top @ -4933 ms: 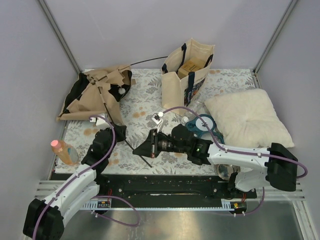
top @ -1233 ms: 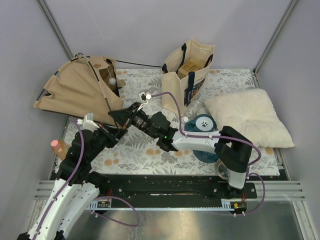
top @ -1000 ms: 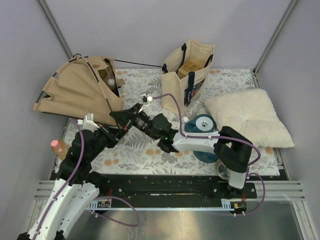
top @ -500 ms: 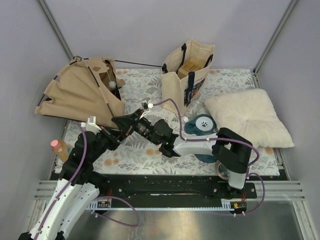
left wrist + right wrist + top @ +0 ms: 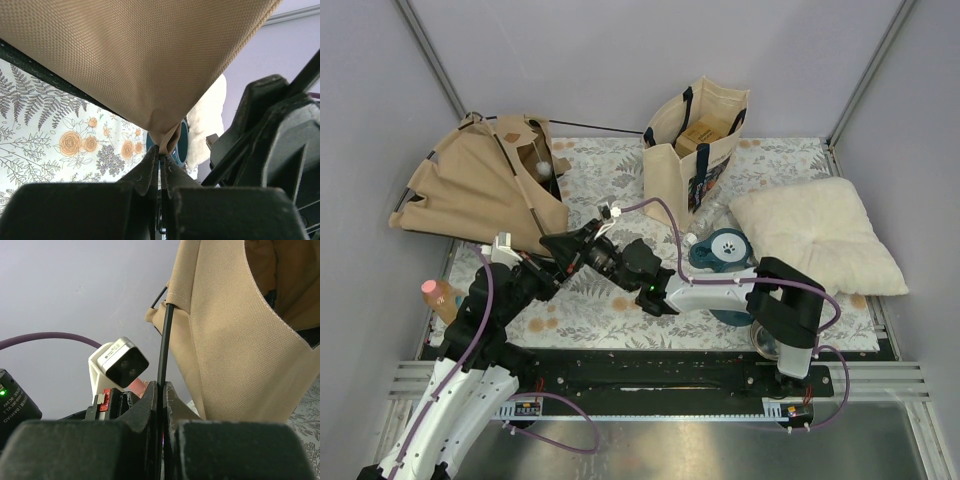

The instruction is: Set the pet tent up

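Observation:
The pet tent (image 5: pixel 480 190) stands half-spread at the back left, tan canvas with a white pom-pom (image 5: pixel 542 169) hanging in its doorway. A thin black pole (image 5: pixel 590 126) sticks out toward the tote. At the tent's near right corner my two grippers meet. My left gripper (image 5: pixel 552 268) is shut on a corner tab of the tan fabric (image 5: pixel 167 140), seen at the left gripper (image 5: pixel 161 152) in its wrist view. My right gripper (image 5: pixel 554 243) is shut on a tent pole (image 5: pixel 166 340), which runs up from the right gripper (image 5: pixel 161 384) into the canvas hem (image 5: pixel 240 340).
A cream tote bag (image 5: pixel 695 140) with navy handles stands at the back centre. A fluffy white pillow (image 5: pixel 815 235) lies on the right. A teal bowl (image 5: pixel 723 248) sits by my right forearm. An orange bottle (image 5: pixel 438 297) lies at the left edge of the floral mat (image 5: pixel 610 190).
The tent has gone from a crumpled heap to a spread shape. Over the last second both grippers drew the corner and pole slightly toward the near edge, still shut.

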`<action>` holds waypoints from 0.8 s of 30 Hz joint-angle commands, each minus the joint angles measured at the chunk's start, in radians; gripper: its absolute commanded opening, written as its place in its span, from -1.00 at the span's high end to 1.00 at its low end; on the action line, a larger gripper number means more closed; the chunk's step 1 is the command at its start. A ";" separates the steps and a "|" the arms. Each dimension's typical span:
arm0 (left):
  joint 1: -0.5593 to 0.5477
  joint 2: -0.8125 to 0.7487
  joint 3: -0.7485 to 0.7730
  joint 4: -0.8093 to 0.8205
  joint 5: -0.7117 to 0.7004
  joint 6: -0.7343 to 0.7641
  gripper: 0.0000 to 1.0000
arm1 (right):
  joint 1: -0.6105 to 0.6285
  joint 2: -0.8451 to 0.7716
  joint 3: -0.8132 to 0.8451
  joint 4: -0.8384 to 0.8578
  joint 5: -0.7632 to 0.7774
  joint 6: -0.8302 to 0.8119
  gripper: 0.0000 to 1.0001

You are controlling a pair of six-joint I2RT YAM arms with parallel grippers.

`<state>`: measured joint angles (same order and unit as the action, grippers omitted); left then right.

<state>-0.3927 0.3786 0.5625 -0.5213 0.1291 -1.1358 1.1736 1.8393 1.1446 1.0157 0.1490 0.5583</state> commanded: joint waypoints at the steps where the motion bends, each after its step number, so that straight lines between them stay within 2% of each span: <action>1: -0.026 -0.014 0.008 0.018 0.130 -0.070 1.00 | 0.009 -0.034 -0.014 -0.011 0.061 -0.028 0.95; 6: -0.026 -0.029 0.005 0.021 0.119 -0.079 1.00 | 0.015 -0.041 -0.088 -0.031 0.049 -0.046 0.50; 15: -0.026 -0.061 -0.039 0.017 0.099 -0.094 1.00 | 0.023 -0.077 -0.163 -0.100 0.047 -0.080 0.31; 24: -0.025 -0.070 -0.030 -0.091 0.046 -0.035 1.00 | 0.024 -0.150 -0.166 -0.235 0.023 -0.126 0.07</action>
<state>-0.4133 0.3325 0.5076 -0.5949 0.1535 -1.1427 1.1980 1.7466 0.9886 0.9150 0.1638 0.4995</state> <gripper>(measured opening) 0.024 0.450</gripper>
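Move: The right hand grips the tent pole; the tent corner it heads for lies roughly 5 cm back, 4 cm right and 8 cm below it. The sleeve mouth is about 7 cm ahead of the right hand, 3 left and 4 higher; the white pompom some 16 cm ahead, 3 left and 12 lower. The left hand still pinches that tent corner; the gripped stretch of pole lies about 5 cm ahead of it, 4 left, 8 above. Right fingers open off the pole, dropping about 5 cm towards the tent corner; left lowers that pinched corner some 3 cm. ##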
